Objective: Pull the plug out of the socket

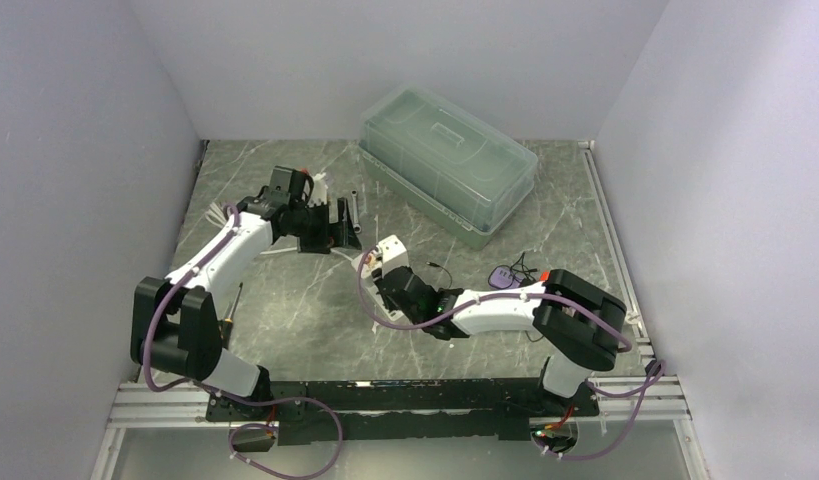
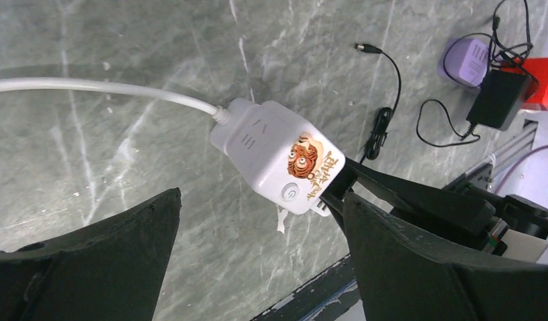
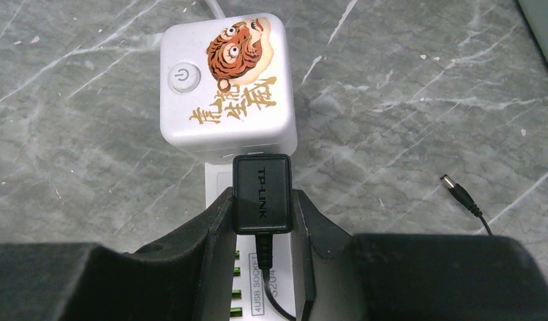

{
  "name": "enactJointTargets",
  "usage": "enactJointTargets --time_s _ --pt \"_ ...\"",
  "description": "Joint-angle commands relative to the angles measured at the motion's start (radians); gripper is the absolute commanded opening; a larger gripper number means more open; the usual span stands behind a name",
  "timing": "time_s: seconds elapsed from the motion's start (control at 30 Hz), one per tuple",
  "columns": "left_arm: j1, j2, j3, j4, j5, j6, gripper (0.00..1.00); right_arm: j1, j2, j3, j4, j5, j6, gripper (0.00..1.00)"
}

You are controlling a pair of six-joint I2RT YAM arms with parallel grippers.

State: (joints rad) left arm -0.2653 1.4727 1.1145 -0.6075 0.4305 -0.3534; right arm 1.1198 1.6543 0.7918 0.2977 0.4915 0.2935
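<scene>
A white cube socket [image 3: 224, 80] with a tiger sticker lies on the marble table, its white cable [image 2: 90, 87] running off to the left. A black TP-LINK plug [image 3: 261, 190] sits in the socket's near side. My right gripper [image 3: 261, 200] is shut on the plug, one finger pressed against each flank. In the top view the socket [image 1: 390, 250] lies mid-table with the right gripper [image 1: 393, 278] just in front of it. My left gripper [image 1: 343, 222] stands to the socket's left, open and holding nothing. Its wide-spread fingers [image 2: 124, 247] frame the socket [image 2: 278, 154] without touching it.
A clear lidded plastic box [image 1: 448, 165] stands at the back right. A purple gadget [image 2: 466, 59], a black adapter [image 2: 498, 97] with thin cords and a red block [image 2: 542, 80] lie right of the socket. A loose barrel connector [image 3: 458, 194] rests on the marble.
</scene>
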Motion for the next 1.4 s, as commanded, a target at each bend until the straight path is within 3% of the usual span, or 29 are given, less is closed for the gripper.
enactJointTargets --time_s 0.0,0.23,0.7,1.13,1.37 --pt "-0.021 0.03 -0.009 0.052 0.113 0.003 0.94 -0.011 -0.038 -0.013 0.095 -0.013 -0.042 0.0" --pt "-0.044 0.118 0.007 0.038 0.148 -0.009 0.9 -0.014 -0.05 -0.041 0.095 -0.012 -0.016 0.0" --pt "-0.071 0.17 0.011 0.021 0.133 -0.021 0.7 -0.019 -0.033 -0.03 0.09 -0.021 -0.006 0.0" --pt "-0.097 0.24 0.028 -0.03 0.058 -0.026 0.55 -0.018 -0.03 -0.026 0.086 -0.025 -0.003 0.0" --pt "-0.113 0.264 0.034 -0.061 0.005 -0.022 0.52 -0.016 -0.028 -0.021 0.082 -0.019 -0.018 0.0"
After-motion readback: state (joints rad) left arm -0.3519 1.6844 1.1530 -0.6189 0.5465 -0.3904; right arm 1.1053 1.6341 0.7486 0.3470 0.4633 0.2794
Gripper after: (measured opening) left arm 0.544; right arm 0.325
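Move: Right of the open left hand by about 6 cm, 2 cm back and some 6 cm lower, is the white socket's tiger-print head. The black plug stands about 4 cm nearer the base than the head and 2 cm right of it, already between the right fingers, with the head 4 cm ahead and 3 cm left of the right hand. The wrench lies some 8 cm ahead of the left hand, 2 cm right and 12 cm below. Swinging down and to its right by about 4.5 cm each way, and back some 2 cm, the left hand comes onto the socket's head, its fingers tipping about 15 degrees steeper. The fingers close from nearly wide to roughly half open and pinch the head, their effort rising at the end. The right hand stays in place and keeps its pinch on the black plug. ##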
